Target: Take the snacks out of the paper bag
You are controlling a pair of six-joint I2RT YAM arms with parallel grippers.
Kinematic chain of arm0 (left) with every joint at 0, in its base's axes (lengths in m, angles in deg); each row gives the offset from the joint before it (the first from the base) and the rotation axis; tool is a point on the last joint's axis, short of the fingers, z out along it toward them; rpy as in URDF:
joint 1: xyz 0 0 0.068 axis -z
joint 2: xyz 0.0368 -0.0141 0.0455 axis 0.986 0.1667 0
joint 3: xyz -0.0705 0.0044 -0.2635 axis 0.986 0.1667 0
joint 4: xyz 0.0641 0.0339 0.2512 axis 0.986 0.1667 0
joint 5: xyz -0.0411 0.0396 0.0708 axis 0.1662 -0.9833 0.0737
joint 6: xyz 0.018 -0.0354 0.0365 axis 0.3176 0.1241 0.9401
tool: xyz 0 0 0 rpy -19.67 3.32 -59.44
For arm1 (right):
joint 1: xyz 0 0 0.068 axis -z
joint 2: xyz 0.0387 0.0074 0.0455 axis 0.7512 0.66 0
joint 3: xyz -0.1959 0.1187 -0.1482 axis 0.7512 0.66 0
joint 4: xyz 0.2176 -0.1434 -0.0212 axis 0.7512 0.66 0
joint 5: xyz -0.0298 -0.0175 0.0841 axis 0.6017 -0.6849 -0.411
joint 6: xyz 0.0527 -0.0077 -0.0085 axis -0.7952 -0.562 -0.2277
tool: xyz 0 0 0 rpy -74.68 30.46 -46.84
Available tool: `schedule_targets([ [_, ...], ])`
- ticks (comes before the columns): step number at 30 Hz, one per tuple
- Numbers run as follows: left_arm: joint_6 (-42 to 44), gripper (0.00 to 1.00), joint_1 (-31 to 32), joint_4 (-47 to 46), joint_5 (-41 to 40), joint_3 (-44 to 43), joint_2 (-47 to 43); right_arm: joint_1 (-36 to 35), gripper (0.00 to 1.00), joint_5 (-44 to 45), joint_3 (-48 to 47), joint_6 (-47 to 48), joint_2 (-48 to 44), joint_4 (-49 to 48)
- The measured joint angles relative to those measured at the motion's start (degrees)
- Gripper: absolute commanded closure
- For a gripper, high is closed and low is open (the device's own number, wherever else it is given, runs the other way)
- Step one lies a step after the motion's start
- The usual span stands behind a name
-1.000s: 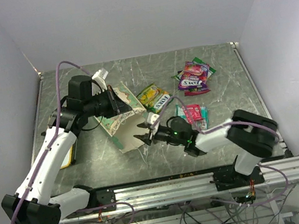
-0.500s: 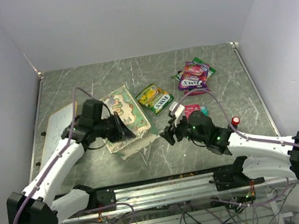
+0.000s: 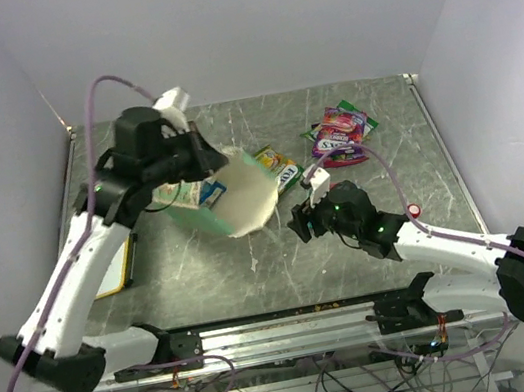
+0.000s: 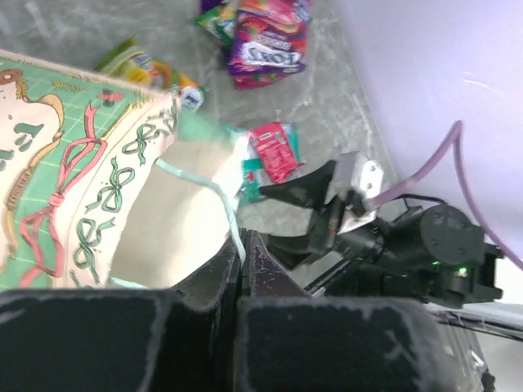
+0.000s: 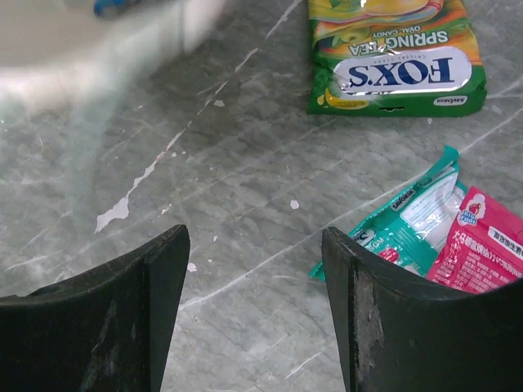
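The paper bag (image 3: pixel 242 194), mint-green with a cream printed front, hangs tilted in the air over the left middle of the table. My left gripper (image 3: pixel 207 160) is shut on its upper edge; in the left wrist view the jaws (image 4: pixel 241 245) pinch the mint rim beside the tan inside (image 4: pixel 176 237). A yellow-green snack (image 3: pixel 281 168) lies partly behind the bag. Pink-purple packets (image 3: pixel 340 131) lie at the back right. My right gripper (image 5: pixel 253 237) stands open and empty low over the table, the teal-red packet (image 5: pixel 441 237) just right of its fingers and the yellow-green packet (image 5: pixel 392 65) ahead.
A wood-framed whiteboard (image 3: pixel 124 266) lies under my left arm at the table's left edge. A small red-topped button (image 3: pixel 413 212) sits beside my right forearm. White walls close in the table at the back and on both sides.
My left arm has lifted the bag off the table and raised it higher. My right gripper drew back from the bag's mouth towards the teal-red packet and opened wider.
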Motion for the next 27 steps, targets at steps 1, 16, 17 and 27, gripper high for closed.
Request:
schedule_targets([
  [1,0.7,0.93,-1.03,-0.79,-0.74,0.94,-1.57,0.02,0.35,0.0,0.0,-0.22,-0.2,0.24],
  [16,-0.57,0.93,4.52,5.35,-6.84,15.5,-5.31,0.13,0.35,-2.64,1.49,0.7,-4.11,0.46],
  [17,-0.39,0.93,3.56,5.18,-7.63,14.64,-5.92,0.13,0.35,-2.99,1.68,1.14,-4.39,-0.02],
  [27,-6.27,0.93,2.93,0.83,-2.91,27.58,-7.61,-2.6,0.35,-10.99,4.9,11.08,-7.17,-6.36],
])
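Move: My left hand holds the paper bag's cord handle high up. The snack pack still in the bag lies about 13 cm ahead of it, 6 cm to its left and some 24 cm below. The yellow-green snack pack is on the table about 25 cm ahead and 12 cm to the right, 33 cm down. From my right hand the pack in the bag lies about 14 cm ahead, 19 cm to the left and slightly lower; the teal snack pack is 12 cm ahead and 11 cm to the right, near table height. I shake the bag by its handle with my left hand, still pinching the cord: a quick drop of about 18 cm, also drawing back, then up and forward again roughly half that far, then down and back once more, the fingers tipping further down. My right hand, open and empty, backs off and up a few centimetres, turning counter-clockwise to face the bag's mouth. ##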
